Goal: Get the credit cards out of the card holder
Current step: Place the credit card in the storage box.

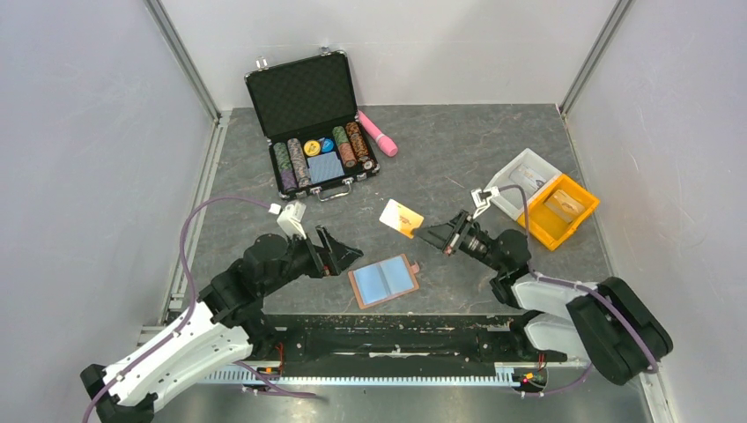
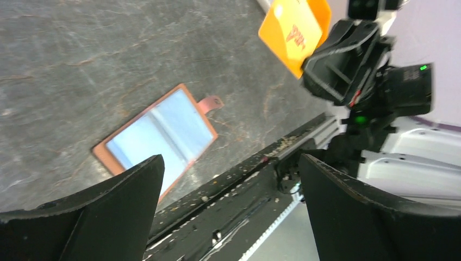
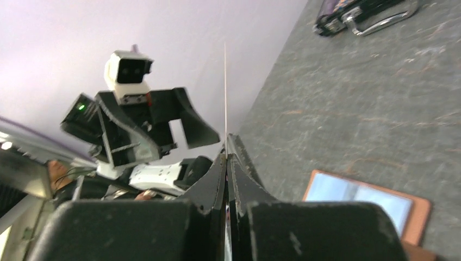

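Note:
The card holder (image 1: 383, 280) lies open on the grey table, brown rim and light blue pockets facing up, its small tab at the right. It also shows in the left wrist view (image 2: 163, 130) and the right wrist view (image 3: 364, 201). An orange-yellow credit card (image 1: 401, 218) hangs in the air above and right of the holder, with my right gripper (image 1: 423, 234) shut on its edge. In the right wrist view the card (image 3: 225, 81) shows edge-on, rising from the shut gripper (image 3: 227, 157). My left gripper (image 1: 339, 256) stands open and empty just left of the holder (image 2: 231, 163).
A black poker chip case (image 1: 313, 123) stands open at the back, a pink object (image 1: 379, 134) beside it. A yellow bin (image 1: 559, 210) and a clear container (image 1: 524, 176) sit at the right. A black rail (image 1: 388, 339) runs along the near edge.

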{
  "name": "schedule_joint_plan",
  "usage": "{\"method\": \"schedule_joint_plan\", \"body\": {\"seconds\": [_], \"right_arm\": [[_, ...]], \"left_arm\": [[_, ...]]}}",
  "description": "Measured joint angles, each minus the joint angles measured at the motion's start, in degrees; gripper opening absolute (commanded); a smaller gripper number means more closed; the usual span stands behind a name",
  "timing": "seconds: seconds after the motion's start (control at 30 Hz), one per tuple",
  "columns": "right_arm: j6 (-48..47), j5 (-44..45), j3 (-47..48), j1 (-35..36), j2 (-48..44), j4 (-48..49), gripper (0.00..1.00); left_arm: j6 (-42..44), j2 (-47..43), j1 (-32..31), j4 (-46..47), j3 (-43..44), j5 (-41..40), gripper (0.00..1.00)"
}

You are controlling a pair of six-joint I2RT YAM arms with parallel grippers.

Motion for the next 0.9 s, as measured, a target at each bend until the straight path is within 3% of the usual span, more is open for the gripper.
{"method": "schedule_joint_plan", "body": {"seconds": [0.33, 0.67, 0.9], "right_arm": [[-21.55, 2.25, 20.85, -7.32, -6.01, -44.33, 0.0], [-38.82, 6.03, 37.88, -26.6, -3.61, -80.41, 0.0], [-46.82, 8.63, 46.71, -43.17, -3.08, -96.24, 0.0]], "left_arm": [[10.71, 0.87, -0.02, -11.19, 7.5, -4.79, 1.0], [18.78, 2.51, -0.02, -15.89, 8.76, -5.97, 1.0], [20.15, 2.64, -0.02, -16.65, 8.76, -5.05, 1.0]]}}
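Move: The card is already in the right hand; the storage box it is bound for lies about 40 cm to that hand's right and 18 cm ahead, some 17 cm lower. Its orange half, with a card already in it, is centred roughly 6 cm farther right and 3 cm nearer than the box's middle. The open card holder lies about 6 cm left of the right hand and 6 cm back. From the left hand the box is some 58 cm right and 23 cm ahead. With shut fingers still pinching the credit card, the right hand carries it level towards the storage box, first mostly forward and then sweeping to the right, about 26 cm right and 14 cm forward in all, while the wrist rolls and swings clockwise so the fingers go from pointing left to pointing forward and down at a slant. The empty left hand stays wide open and eases about 4 cm to its left, rolling some 20 degrees left side up. ##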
